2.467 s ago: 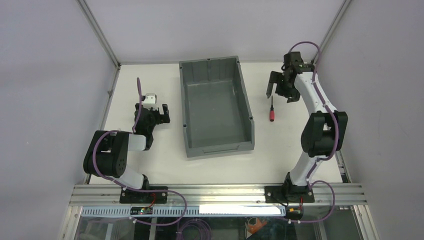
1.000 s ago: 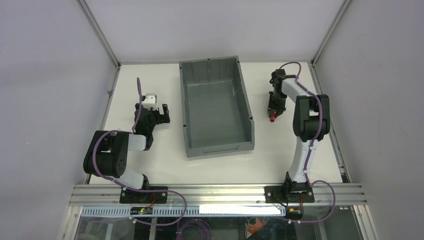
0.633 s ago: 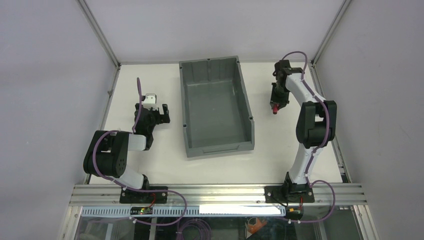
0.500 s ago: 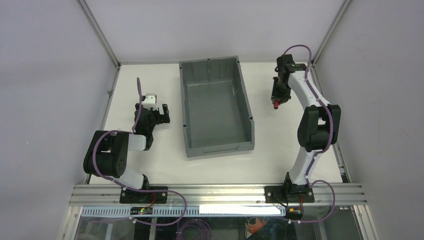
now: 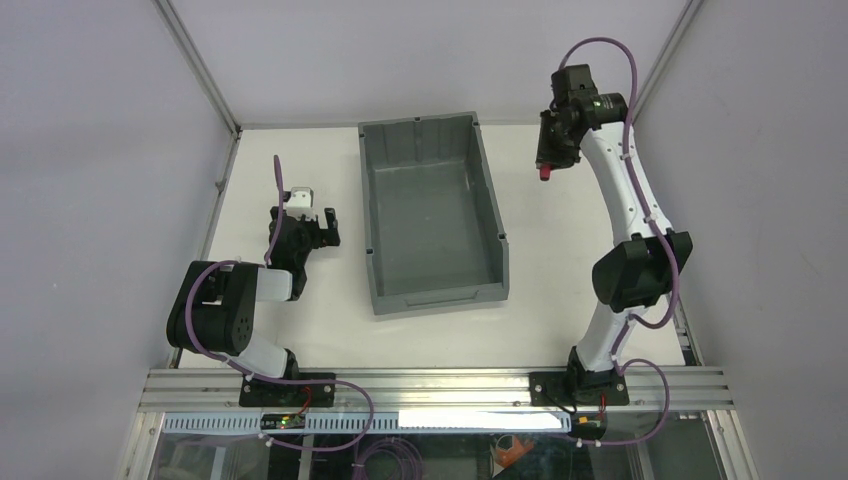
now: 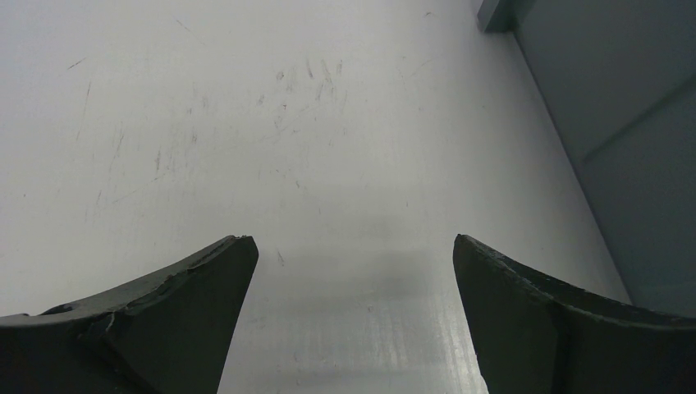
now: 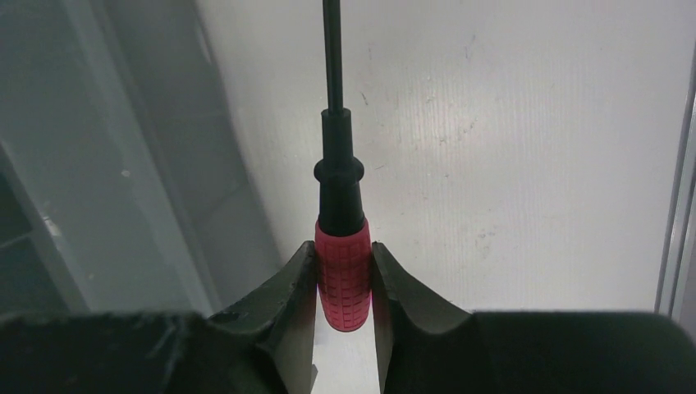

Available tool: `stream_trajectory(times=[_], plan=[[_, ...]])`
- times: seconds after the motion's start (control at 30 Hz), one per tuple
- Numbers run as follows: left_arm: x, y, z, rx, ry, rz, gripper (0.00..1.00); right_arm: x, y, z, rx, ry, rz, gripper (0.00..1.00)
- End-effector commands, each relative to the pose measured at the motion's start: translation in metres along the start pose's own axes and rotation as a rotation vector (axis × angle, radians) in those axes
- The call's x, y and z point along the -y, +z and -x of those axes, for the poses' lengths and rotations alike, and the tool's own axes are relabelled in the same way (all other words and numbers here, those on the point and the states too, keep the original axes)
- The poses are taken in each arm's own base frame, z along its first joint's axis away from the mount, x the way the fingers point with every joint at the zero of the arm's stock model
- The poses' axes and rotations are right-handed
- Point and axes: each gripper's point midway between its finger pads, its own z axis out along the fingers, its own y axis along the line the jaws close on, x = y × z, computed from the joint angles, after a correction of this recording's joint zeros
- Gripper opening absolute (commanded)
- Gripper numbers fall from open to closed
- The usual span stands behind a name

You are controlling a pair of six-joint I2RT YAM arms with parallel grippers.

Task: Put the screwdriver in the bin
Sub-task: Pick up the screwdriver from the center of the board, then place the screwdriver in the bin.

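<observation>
The dark grey bin [image 5: 380, 290] stands in the middle of the table. My right gripper [image 5: 546, 162] is raised above the table to the right of the bin's far end, shut on the screwdriver [image 5: 544, 173]. In the right wrist view both fingers clamp the red handle of the screwdriver [image 7: 342, 271], its black shaft pointing away, and my right gripper [image 7: 343, 254] hangs beside the bin's wall [image 7: 123, 164]. My left gripper [image 5: 312, 228] rests open and empty on the table left of the bin; in its wrist view my left gripper [image 6: 351, 250] frames bare table.
The bin's corner [image 6: 501, 12] and side wall show at the right of the left wrist view. Enclosure walls and metal frame posts [image 5: 200, 70] bound the table. A metal rail [image 7: 677, 189] runs along the table's right edge.
My right gripper came down on the screwdriver lying right of the bin, shut on its handle and lifted it up and toward the far end. The left arm has not moved.
</observation>
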Motion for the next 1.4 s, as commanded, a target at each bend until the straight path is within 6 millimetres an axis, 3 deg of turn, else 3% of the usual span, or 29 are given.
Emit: stream_trajectory(times=[0.0,0.33,0.67,0.97,1.37], plan=[[-0.001,-0.002,0.016,0.053,-0.014,-0.007,0.99,-0.022,-0.047,0.015,0.078,-0.027,0.074,0.0],[-0.001,-0.002,0.016,0.052,-0.014,-0.007,0.99,-0.1,-0.079,0.021,0.126,-0.101,0.239,0.0],[-0.001,-0.002,0.016,0.053,-0.016,-0.007,0.99,-0.178,-0.075,-0.007,0.071,-0.145,0.343,0.0],[-0.001,-0.002,0.016,0.052,-0.014,-0.007,0.99,-0.22,-0.046,-0.041,-0.003,-0.139,0.333,0.0],[-0.001,-0.002,0.016,0.053,-0.015,-0.007,0.99,-0.24,0.021,-0.092,-0.121,-0.161,0.216,0.0]])
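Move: The right hand already pinches the screwdriver by its handle, held well off the board with the shaft pointing forward, its middle about 3 cm ahead of the pads. The bin's middle lies roughly 25 cm to the left, 5 cm nearer the base and 15 cm below. Its right rim is only some 11 cm left, 4 cm back and 9 cm down. From the idle left hand, the bin's middle is about 32 cm right, 3 cm back and 2 cm up. Keeping its pinch on the red handle, the right hand swings left across the bin's right rim, about 24 cm, until it is over the middle. It climbs some 7 cm on the way, then sinks about 11 cm and eases back a little, turning 15 to 20 degrees counter-clockwise; the fingers stay shut. ##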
